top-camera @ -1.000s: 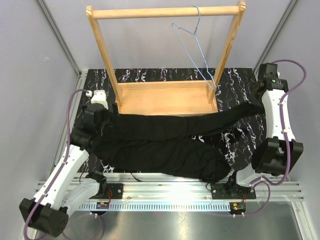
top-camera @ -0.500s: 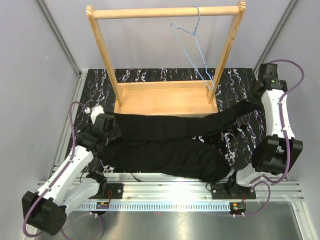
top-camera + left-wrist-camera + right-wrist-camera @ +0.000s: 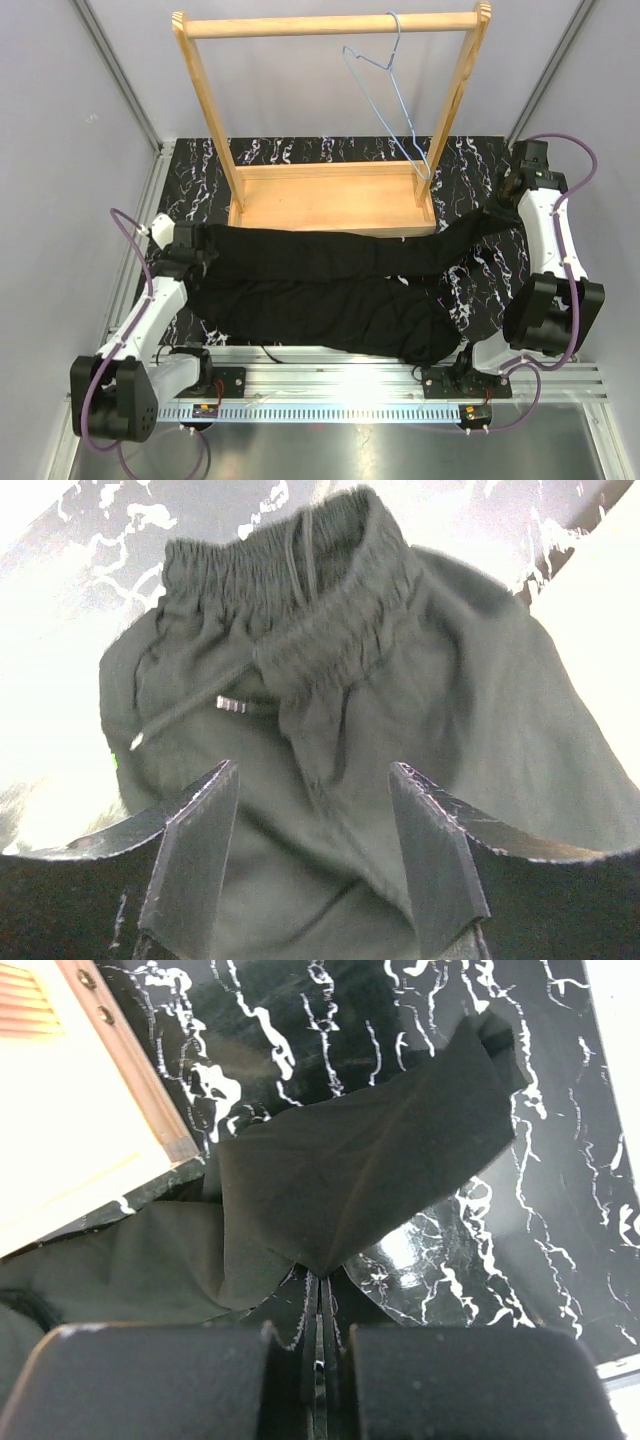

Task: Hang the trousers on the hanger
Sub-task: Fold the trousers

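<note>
The black trousers [image 3: 330, 285] lie spread across the dark marbled table, waistband at the left and legs to the right. My left gripper [image 3: 193, 250] is at the waistband. In the left wrist view its jaws [image 3: 314, 770] stand apart over a fold of the trousers [image 3: 330, 630], just below the elastic band and drawstring. My right gripper [image 3: 500, 207] is shut on the end of one leg; in its wrist view [image 3: 322, 1280] the trousers [image 3: 360, 1170] rise in a pinched peak from the jaws. The light-blue hanger [image 3: 392, 100] hangs tilted from the rack's top bar.
The wooden rack [image 3: 330, 198] stands at the back of the table, its base just behind the trousers; a corner of the rack [image 3: 70, 1120] shows in the right wrist view. Grey walls close in on both sides. A metal rail runs along the near edge.
My left gripper has swung left and down onto the waistband, its jaws narrowing. My right gripper has shifted slightly towards the middle with the leg end in it.
</note>
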`<action>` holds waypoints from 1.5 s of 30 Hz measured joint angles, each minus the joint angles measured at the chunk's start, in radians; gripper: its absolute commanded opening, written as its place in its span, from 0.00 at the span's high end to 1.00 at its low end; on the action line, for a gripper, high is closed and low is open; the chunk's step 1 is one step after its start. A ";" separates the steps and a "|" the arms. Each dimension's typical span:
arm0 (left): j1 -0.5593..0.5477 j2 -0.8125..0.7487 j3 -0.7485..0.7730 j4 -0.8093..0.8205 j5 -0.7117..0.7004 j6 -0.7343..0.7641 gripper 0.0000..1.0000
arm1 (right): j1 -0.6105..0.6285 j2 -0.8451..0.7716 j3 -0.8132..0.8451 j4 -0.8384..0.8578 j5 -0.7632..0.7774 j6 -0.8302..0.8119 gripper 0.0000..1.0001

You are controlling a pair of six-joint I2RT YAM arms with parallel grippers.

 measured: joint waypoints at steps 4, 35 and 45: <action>0.082 0.092 0.000 0.082 0.053 0.000 0.36 | 0.000 -0.009 0.000 0.006 -0.012 0.000 0.99; 0.165 -0.086 0.064 0.081 0.137 0.019 1.00 | 0.000 -0.145 -0.034 0.006 0.027 -0.001 1.00; 0.179 -0.355 0.117 -0.100 0.140 0.094 1.00 | 0.000 -0.309 -0.073 -0.062 0.102 0.011 1.00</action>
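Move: The trousers' waistband edge I'm after with my open left hand lies about 4 cm ahead, 2 cm left and 6 cm below it. The rack base's near left corner is also some 4 cm ahead, but 7 cm to the right. From my right hand, already holding the leg end, that waistband edge lies about 70 cm left, 4 cm back and 14 cm lower, and the rack base's near right corner 16 cm left and 3 cm back. I sink my left hand about 6 cm down and slightly forward-left onto the waistband and close its fingers to pinch it. Then I lift some 18 cm and draw back about 5 cm, fingertips tilting up. Late in that lift, my right hand, still pinching the leg end, also rises and comes back, roughly 6 cm each way. ##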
